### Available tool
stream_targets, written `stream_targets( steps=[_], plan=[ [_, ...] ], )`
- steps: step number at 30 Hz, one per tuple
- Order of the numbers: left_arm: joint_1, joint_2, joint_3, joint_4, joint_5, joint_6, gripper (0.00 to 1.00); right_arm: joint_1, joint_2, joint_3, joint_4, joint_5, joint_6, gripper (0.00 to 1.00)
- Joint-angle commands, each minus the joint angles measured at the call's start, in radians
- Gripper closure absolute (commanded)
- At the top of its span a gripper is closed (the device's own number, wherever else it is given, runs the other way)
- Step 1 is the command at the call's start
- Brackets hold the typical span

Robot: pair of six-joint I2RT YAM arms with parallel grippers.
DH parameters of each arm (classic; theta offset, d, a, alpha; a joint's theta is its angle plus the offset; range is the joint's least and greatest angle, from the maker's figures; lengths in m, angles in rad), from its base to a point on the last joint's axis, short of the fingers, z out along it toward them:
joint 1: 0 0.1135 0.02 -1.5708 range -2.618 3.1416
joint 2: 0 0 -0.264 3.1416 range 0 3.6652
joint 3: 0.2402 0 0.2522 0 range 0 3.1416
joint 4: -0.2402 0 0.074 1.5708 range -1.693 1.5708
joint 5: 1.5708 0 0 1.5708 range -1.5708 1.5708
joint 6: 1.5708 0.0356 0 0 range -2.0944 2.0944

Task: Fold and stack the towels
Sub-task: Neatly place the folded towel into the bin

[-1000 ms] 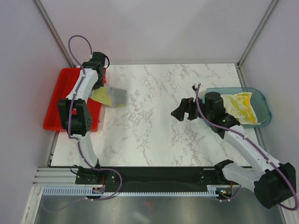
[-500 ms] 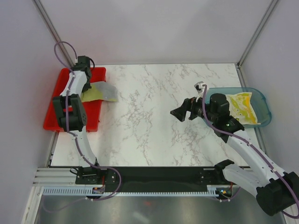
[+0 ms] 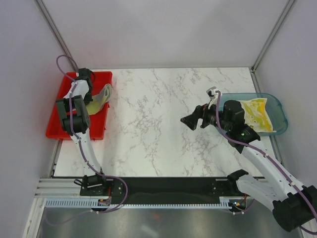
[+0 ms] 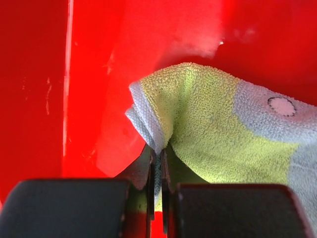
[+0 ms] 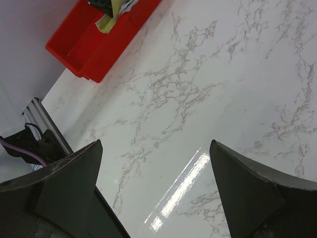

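A yellow-green and grey towel [image 4: 218, 129] hangs bunched from my left gripper [image 4: 158, 151], which is shut on a folded edge of it just above the red tray's floor. From above, that towel [image 3: 103, 94] drapes over the right part of the red tray [image 3: 57, 121], with the left gripper [image 3: 88, 95] beside it. A yellow and white towel [image 3: 255, 113] lies crumpled in the teal bin [image 3: 283, 119] at the right. My right gripper [image 3: 190, 120] hovers over the marble table left of the bin. It is open [image 5: 155, 144] with nothing between its fingers.
The red tray [image 5: 94, 54] sits at the table's left edge, the teal bin at the right edge. Grey walls enclose the table on three sides. The arm bases and a black rail run along the near edge.
My left gripper has carried the yellow-green towel leftward, from over the tray's right rim to inside the red tray. The right arm has shifted only slightly.
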Motion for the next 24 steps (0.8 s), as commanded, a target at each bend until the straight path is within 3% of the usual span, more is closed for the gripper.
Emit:
stream_targets(
  steps=[1,10,15,20,24],
  plan=[
    [0.042,0.013,0.029,0.067,-0.053,0.055,0.98,0.005,-0.015,0.01,0.007,0.018,-0.024,0.02],
    [0.169,0.036,0.109,0.078,0.022,0.043,0.9,0.005,0.0,0.007,0.007,0.024,-0.034,0.02],
    [0.174,0.036,0.167,0.082,0.215,0.012,0.51,0.006,0.026,0.013,0.015,0.023,-0.034,0.02],
    [0.142,-0.001,0.182,0.087,0.307,-0.005,0.45,0.005,0.032,0.013,0.025,0.023,-0.031,0.02],
    [0.1,-0.041,0.208,0.102,0.278,-0.037,0.42,0.003,0.029,0.01,0.025,0.026,-0.028,0.02]
  ],
)
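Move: The folded towel's left end is already pinched in the left fingers, low in the red bin; the bin's left wall, where it is being taken, is about 10 cm to the left and level with the hand. The towel's middle lies roughly 9 cm to the right, and its grey end rides over the right rim some 14 cm right and 7 cm ahead. That left wall is around 60 cm left, 15 cm ahead and 20 cm below the right hand. The towel's pinched left end is drawn along low inside the red bin by the left hand, about 9 cm left towards the left wall, and the fingers open a bit past half as that pull runs out. The hand then turns back, going some 5 cm right and about as far forward while easing slightly upward, its fingertips tilting forward roughly 15 degrees. ##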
